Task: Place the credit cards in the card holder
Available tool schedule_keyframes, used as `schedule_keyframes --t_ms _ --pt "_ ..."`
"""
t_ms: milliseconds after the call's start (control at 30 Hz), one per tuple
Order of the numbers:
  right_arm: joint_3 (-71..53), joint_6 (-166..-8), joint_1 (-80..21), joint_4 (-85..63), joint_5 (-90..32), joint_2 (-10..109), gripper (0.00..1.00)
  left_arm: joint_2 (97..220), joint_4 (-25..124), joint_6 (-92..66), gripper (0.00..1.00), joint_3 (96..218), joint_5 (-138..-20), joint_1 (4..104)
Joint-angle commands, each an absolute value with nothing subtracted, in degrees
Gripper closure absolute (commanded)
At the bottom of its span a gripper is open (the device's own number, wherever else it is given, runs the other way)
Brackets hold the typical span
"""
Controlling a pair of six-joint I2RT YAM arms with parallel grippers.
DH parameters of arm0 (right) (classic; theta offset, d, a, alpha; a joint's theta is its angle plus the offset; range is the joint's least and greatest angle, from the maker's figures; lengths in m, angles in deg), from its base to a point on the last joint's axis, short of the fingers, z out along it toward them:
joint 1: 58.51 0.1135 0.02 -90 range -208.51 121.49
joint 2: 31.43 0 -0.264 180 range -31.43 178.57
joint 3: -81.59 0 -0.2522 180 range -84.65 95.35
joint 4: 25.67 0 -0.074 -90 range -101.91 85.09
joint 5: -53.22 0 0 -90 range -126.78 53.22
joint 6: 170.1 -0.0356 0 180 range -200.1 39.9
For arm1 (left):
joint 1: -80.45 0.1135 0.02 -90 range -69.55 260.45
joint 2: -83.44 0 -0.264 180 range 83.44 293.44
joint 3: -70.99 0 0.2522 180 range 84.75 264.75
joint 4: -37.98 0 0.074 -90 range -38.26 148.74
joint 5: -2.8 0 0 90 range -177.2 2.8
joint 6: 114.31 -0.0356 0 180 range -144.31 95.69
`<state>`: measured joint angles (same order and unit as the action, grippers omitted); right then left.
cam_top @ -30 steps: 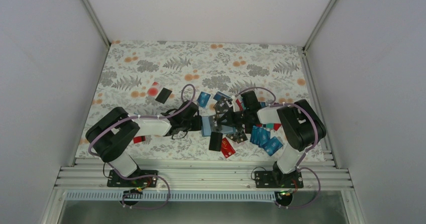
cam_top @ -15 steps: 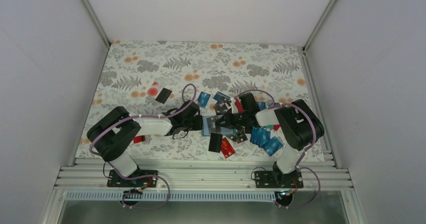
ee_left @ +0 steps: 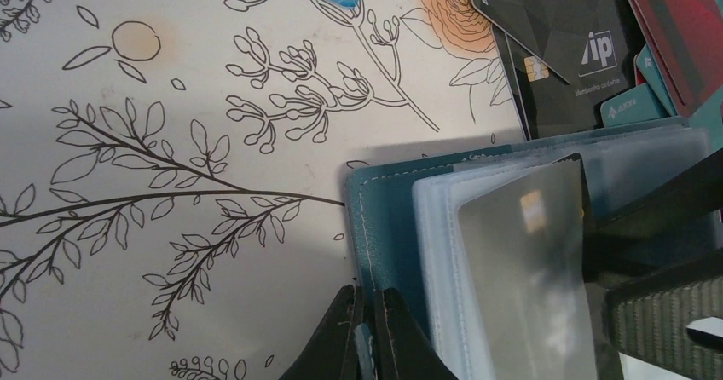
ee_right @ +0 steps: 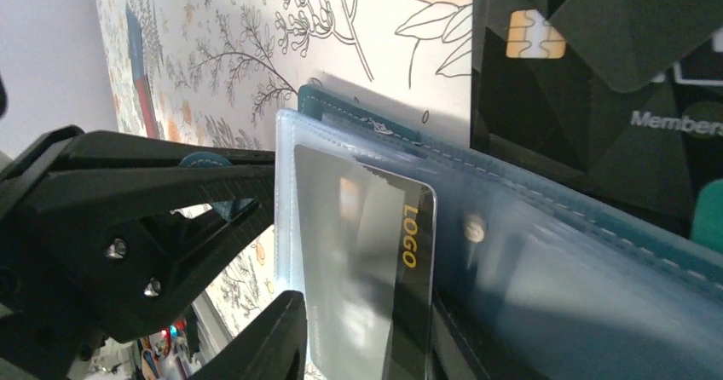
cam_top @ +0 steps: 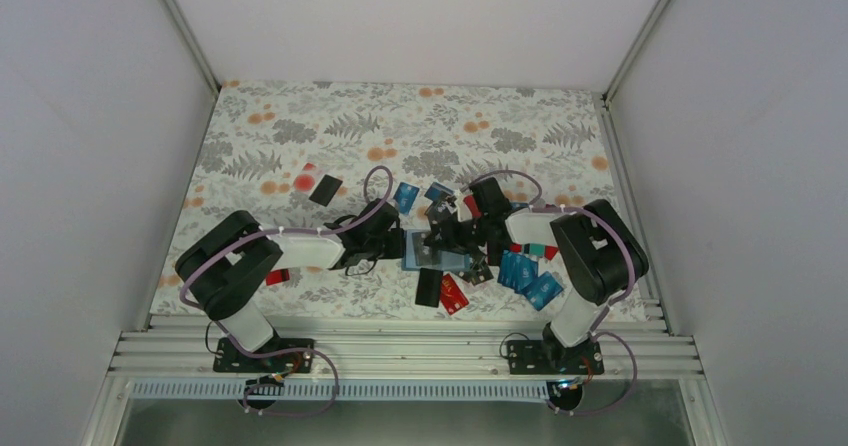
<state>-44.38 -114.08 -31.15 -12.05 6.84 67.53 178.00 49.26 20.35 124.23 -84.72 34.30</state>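
Note:
The card holder (cam_top: pixel 430 256) lies open on the floral cloth between both arms, teal cover (ee_left: pixel 388 227) down and clear sleeves up. My left gripper (ee_left: pixel 368 299) is shut on the left edge of that cover; it also shows in the top view (cam_top: pixel 395 246). A black credit card (ee_right: pixel 367 252) printed "LOGO" sits partly inside a clear sleeve (ee_right: pixel 554 244). My right gripper (ee_right: pixel 367 308) stands open with a finger on each side of this card; whether either touches it I cannot tell. The same card shows grey and glossy in the left wrist view (ee_left: pixel 520 261).
Loose credit cards lie around the holder: blue ones (cam_top: pixel 525 274) to its right, a red one (cam_top: pixel 453 294) and a black one (cam_top: pixel 429 285) in front, a blue one (cam_top: pixel 404 197) behind. A black card (cam_top: pixel 325 190) and a red one (cam_top: pixel 306 177) lie farther left.
My right gripper's jaws have parted from shut, and its wrist has shifted a little left and away over the holder. The left gripper keeps its hold on the cover.

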Motion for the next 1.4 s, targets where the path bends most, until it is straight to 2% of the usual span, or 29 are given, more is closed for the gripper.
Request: schedule_keyframes --t_ms 0,167,833,1100,1367 --pt "-42.06 -109.49 -30.87 -2.26 2.65 65.48 0.6 180.7 54.9 21.13 0.97 123.07 -85.76 33.82" --pt "-41.79 -109.0 -30.2 -0.32 3.52 65.61 0.53 180.46 54.9 21.17 0.98 122.93 -85.84 33.86" --pt "-38.56 -112.09 -24.16 3.06 -1.28 66.31 0.55 180.33 54.93 21.22 0.98 122.9 -85.86 33.59" --pt "-35.43 -111.08 -23.96 7.06 -2.41 67.18 0.47 178.9 56.69 21.22 0.98 123.86 -87.24 32.77" --pt "-32.73 -110.65 -22.95 10.51 -4.54 68.34 0.45 178.81 58.42 21.9 0.97 124.94 -88.29 31.9"
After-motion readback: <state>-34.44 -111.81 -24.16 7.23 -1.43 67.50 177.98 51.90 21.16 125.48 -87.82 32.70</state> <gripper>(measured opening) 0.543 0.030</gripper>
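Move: The card sits mostly inside the holder's left-hand sleeve; its middle is about 3 cm left of the right gripper, roughly level ahead and 1 cm lower. Also from the right gripper, a loose black card lies about 9 cm back and 2 cm left, the red card 10 cm back and 3 cm right, and a dark card pile 9 cm ahead. From the left gripper, which grips the holder's left edge, the sleeved card's middle is some 5 cm right. Open the right fingers further around the card's exposed right edge, then draw the hand back some 2.5 cm along that edge while edging about 1 cm left towards the sleeve, easing slightly forward at the end. Tip the fingers about 10 degrees steeper downwards as you go. Keep the left gripper still, pinching the holder's left edge. ##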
